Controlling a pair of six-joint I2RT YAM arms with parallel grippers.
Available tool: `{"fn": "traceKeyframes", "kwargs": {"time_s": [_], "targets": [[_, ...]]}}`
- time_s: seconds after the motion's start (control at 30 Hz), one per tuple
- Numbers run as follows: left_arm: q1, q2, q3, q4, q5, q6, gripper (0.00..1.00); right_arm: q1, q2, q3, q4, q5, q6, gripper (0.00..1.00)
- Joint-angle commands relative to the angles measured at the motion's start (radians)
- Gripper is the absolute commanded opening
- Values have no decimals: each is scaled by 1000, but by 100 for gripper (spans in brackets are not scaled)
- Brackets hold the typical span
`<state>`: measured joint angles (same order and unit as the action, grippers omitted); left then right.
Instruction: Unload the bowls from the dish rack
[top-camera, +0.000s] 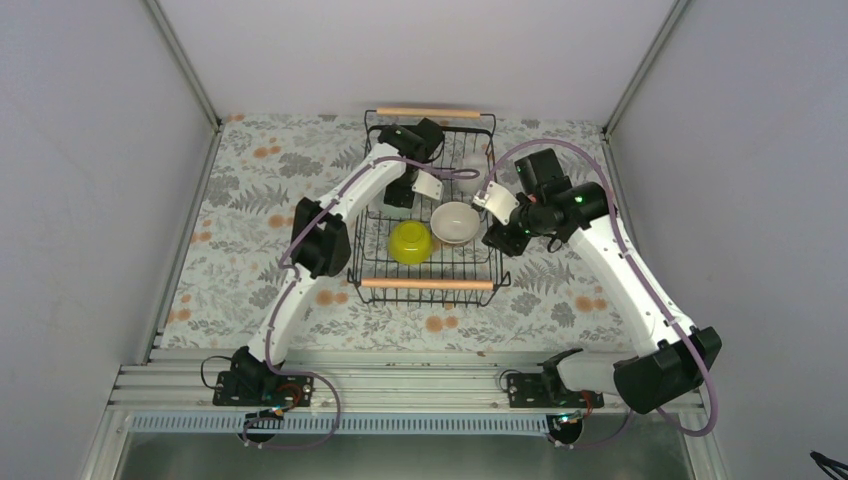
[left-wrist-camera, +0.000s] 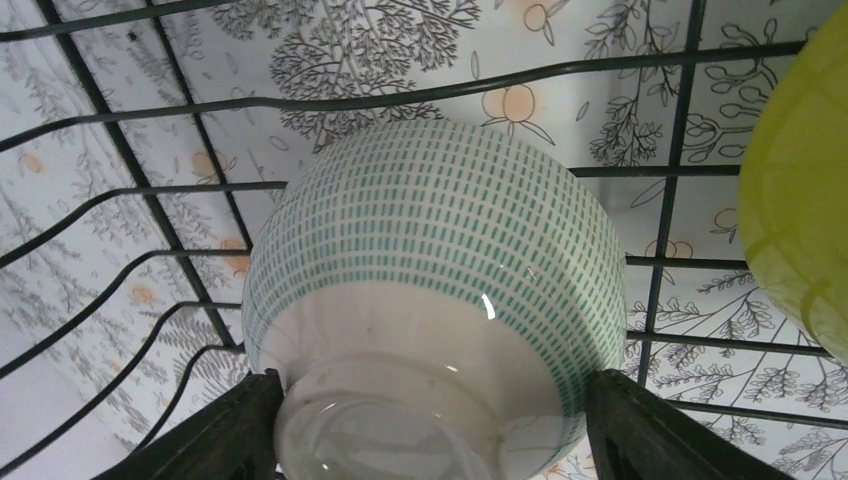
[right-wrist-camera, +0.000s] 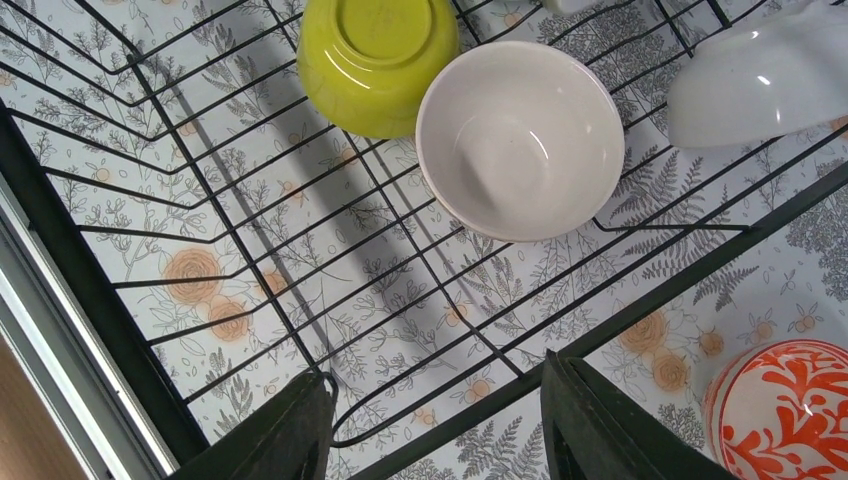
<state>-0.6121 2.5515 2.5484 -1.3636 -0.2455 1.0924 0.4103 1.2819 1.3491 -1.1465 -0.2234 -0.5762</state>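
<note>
The black wire dish rack (top-camera: 427, 284) stands mid-table. Inside it, my left gripper (left-wrist-camera: 435, 385) is closing on an upside-down white bowl with teal dashes (left-wrist-camera: 440, 220), one finger at each side near its foot. My left gripper (top-camera: 402, 195) hides that bowl in the top view. A yellow-green bowl (top-camera: 410, 242) lies upside down, a plain white bowl (top-camera: 455, 222) sits upright beside it, and another white bowl (right-wrist-camera: 760, 80) rests further back. My right gripper (right-wrist-camera: 435, 400) hangs open over the rack's right rim (right-wrist-camera: 640, 310), holding nothing.
An orange-patterned bowl (right-wrist-camera: 780, 410) sits on the flowered table outside the rack, near my right gripper. Grey walls close in the table on the left, right and back. The arm bases stand along the near rail.
</note>
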Motion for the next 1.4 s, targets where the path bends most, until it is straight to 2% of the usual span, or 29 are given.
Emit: {"fn": "traceKeyframes", "kwargs": {"time_s": [0.0, 0.1, 0.83, 1.27, 1.37], "targets": [[12, 19, -37, 7, -12, 8, 69, -8, -19, 11, 4, -17, -17, 52], [8, 14, -25, 7, -12, 7, 63, -10, -18, 10, 4, -18, -16, 52], [9, 24, -14, 8, -60, -9, 41, -21, -32, -1, 6, -23, -21, 50], [-3, -15, 78, 10, -129, -27, 39, -27, -33, -17, 57, -46, -5, 49], [-4, -40, 67, 31, -142, -34, 38, -31, -45, -17, 75, -81, 0, 51]]}}
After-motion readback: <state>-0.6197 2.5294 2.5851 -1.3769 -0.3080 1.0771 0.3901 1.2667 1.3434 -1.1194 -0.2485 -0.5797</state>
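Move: The left hand is already down around the upturned green-patterned bowl, whose middle is only about 2 cm below and 1 cm to the right. From this hand, the yellow bowl sits about 11 cm back and 3 cm right; the white bowl some 13 cm right and 6 cm back; the white cup about 17 cm right and 6 cm ahead. From the right hand, the patterned bowl lies roughly 20 cm ahead, 17 cm left and 17 cm below. The left fingers close from wide to about half open and pinch the foot of the green-patterned bowl from both sides. The hand climbs about 1.5 cm as they shut, pauses while the squeeze builds, then starts upward again with the grip kept, some 2.5 cm of rise in all, the fingers still pointing almost straight down. ##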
